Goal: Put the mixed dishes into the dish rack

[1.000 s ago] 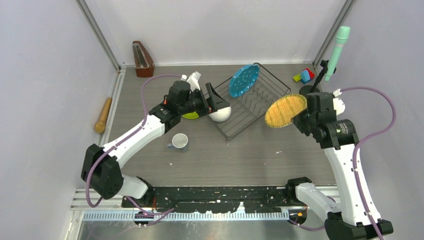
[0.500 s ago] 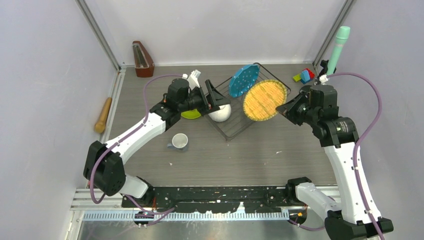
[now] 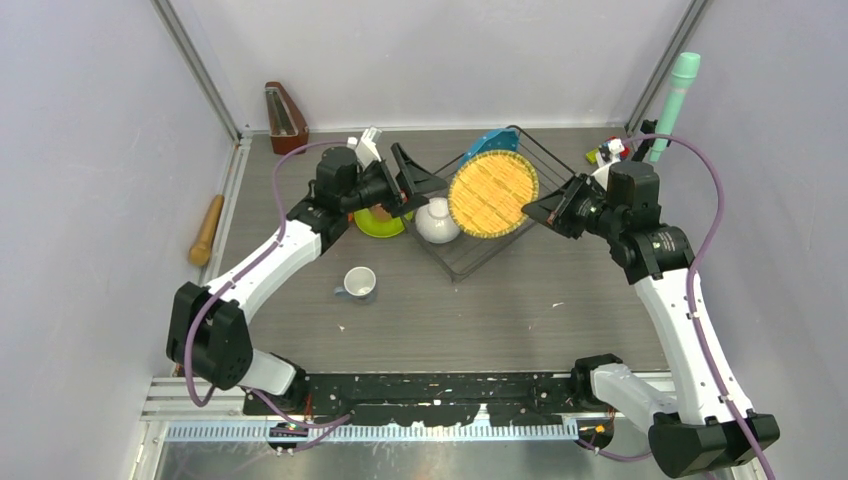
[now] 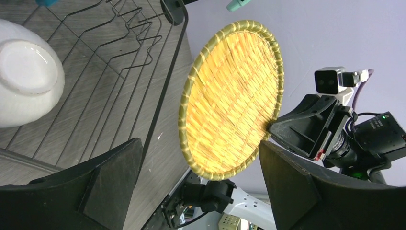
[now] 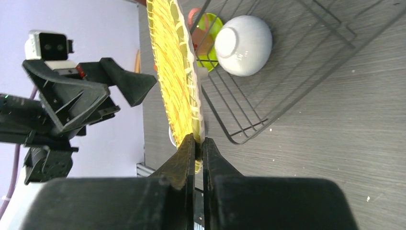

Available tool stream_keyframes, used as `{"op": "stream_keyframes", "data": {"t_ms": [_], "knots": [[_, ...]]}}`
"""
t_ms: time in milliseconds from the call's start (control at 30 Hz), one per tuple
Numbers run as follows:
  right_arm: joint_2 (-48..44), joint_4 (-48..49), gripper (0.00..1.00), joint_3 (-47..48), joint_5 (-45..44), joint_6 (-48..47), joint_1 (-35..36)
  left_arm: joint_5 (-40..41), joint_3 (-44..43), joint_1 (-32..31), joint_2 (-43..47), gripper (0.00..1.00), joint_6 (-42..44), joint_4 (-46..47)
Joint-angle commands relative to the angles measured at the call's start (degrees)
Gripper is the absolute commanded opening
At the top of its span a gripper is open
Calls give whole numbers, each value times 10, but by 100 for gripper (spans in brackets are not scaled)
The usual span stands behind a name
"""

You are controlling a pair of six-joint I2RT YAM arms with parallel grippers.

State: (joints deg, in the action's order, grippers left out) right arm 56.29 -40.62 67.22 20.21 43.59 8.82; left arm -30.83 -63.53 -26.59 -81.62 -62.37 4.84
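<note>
My right gripper (image 3: 532,208) (image 5: 198,141) is shut on the rim of a round yellow woven dish (image 3: 493,193) (image 5: 174,72). It holds the dish upright on edge above the black wire dish rack (image 3: 470,258) (image 5: 249,120). My left gripper (image 3: 420,190) (image 4: 200,143) hangs open left of the rack, facing the woven dish (image 4: 232,100), with nothing between its fingers. A white bowl (image 3: 437,222) (image 4: 26,81) (image 5: 244,45) lies tipped in the rack's left corner. The blue dotted plate (image 3: 490,138) peeks out behind the woven dish. The lime-green plate (image 3: 383,224) and a small pale mug (image 3: 357,283) sit on the table.
A wooden metronome (image 3: 286,118) stands at the back left and a wooden roller (image 3: 207,229) lies by the left wall. A mint-green cylinder (image 3: 676,95) and coloured blocks (image 3: 608,150) are at the back right corner.
My right gripper carried the woven dish leftward to over the rack. My left gripper drew back from the white bowl toward the rear and opened wider; the bowl stays in the rack.
</note>
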Motion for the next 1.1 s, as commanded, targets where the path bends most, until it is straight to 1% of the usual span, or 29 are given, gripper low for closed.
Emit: {"op": "stream_keyframes", "data": {"t_ms": [0,100,267,300,367,400,500,533,567,600,633,667,700,767,833,900,967,1067], "knots": [[-4,93,0,-4,67,5,-1,-39,-6,9,-20,95,-31,62],[0,107,0,-9,85,10,-1,-55,-7,9,-38,93,-52,88],[8,145,0,-27,124,40,-1,-82,-6,9,-66,75,-90,153],[8,158,0,-30,129,49,-1,-84,-6,9,-70,69,-92,161],[10,168,0,-37,137,55,-1,-86,-6,9,-74,54,-97,174],[12,166,0,-39,137,55,-1,-88,-6,9,-75,43,-99,184],[15,152,0,-41,129,42,0,-87,-7,9,-76,2,-91,201],[18,138,4,-41,118,37,-1,-84,-10,9,-75,0,-81,194],[18,127,22,-39,108,25,-1,-77,-14,9,-74,0,-66,179],[19,99,35,-34,77,17,-1,-65,-20,9,-73,0,-45,155],[20,85,57,-32,55,2,-1,-51,-27,8,-72,0,-20,130],[20,49,67,-23,5,-5,-1,-33,-35,6,-71,0,6,100],[21,33,78,-18,-22,-19,-1,-13,-46,2,-69,0,36,71],[22,-14,84,-4,-144,-29,-1,58,-71,-15,-66,0,103,8],[20,-48,85,2,-238,-26,-1,124,-100,-44,-68,0,168,-43],[9,-60,85,-3,-282,-28,-1,180,-137,-69,-75,0,239,-79],[-2,-59,85,-11,-290,-29,-1,224,-169,-95,-87,0,302,-102],[-17,-52,84,-22,-293,-34,-1,264,-223,-119,-111,0,404,-132]]}}
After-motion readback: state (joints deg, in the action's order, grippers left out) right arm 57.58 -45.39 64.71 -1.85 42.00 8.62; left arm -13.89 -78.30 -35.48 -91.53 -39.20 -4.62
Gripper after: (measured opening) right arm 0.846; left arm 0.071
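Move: The woven tray, still in the right hand, has its middle about 12 cm to the right of the empty left hand and level with it in depth and height. The white bowl sits in the rack about 15 cm below the left hand, 2 cm farther out and 2 cm to the right; the blue plate stands 15 cm ahead, 13 cm right and 10 cm down. From the right hand, the receiving left gripper is roughly 18 cm left, 4 cm ahead and level. The woven tray changes hands above the rack: the right hand carries it about 3 cm left while the open left hand edges right and forward, then shuts, pinching its left rim. The right fingers then open and let go, and that hand backs off some 9 cm to the right, sinking 5 cm; the left keeps its grip, dips, moves on forward and right, and rolls its left side up while tipping upward. ##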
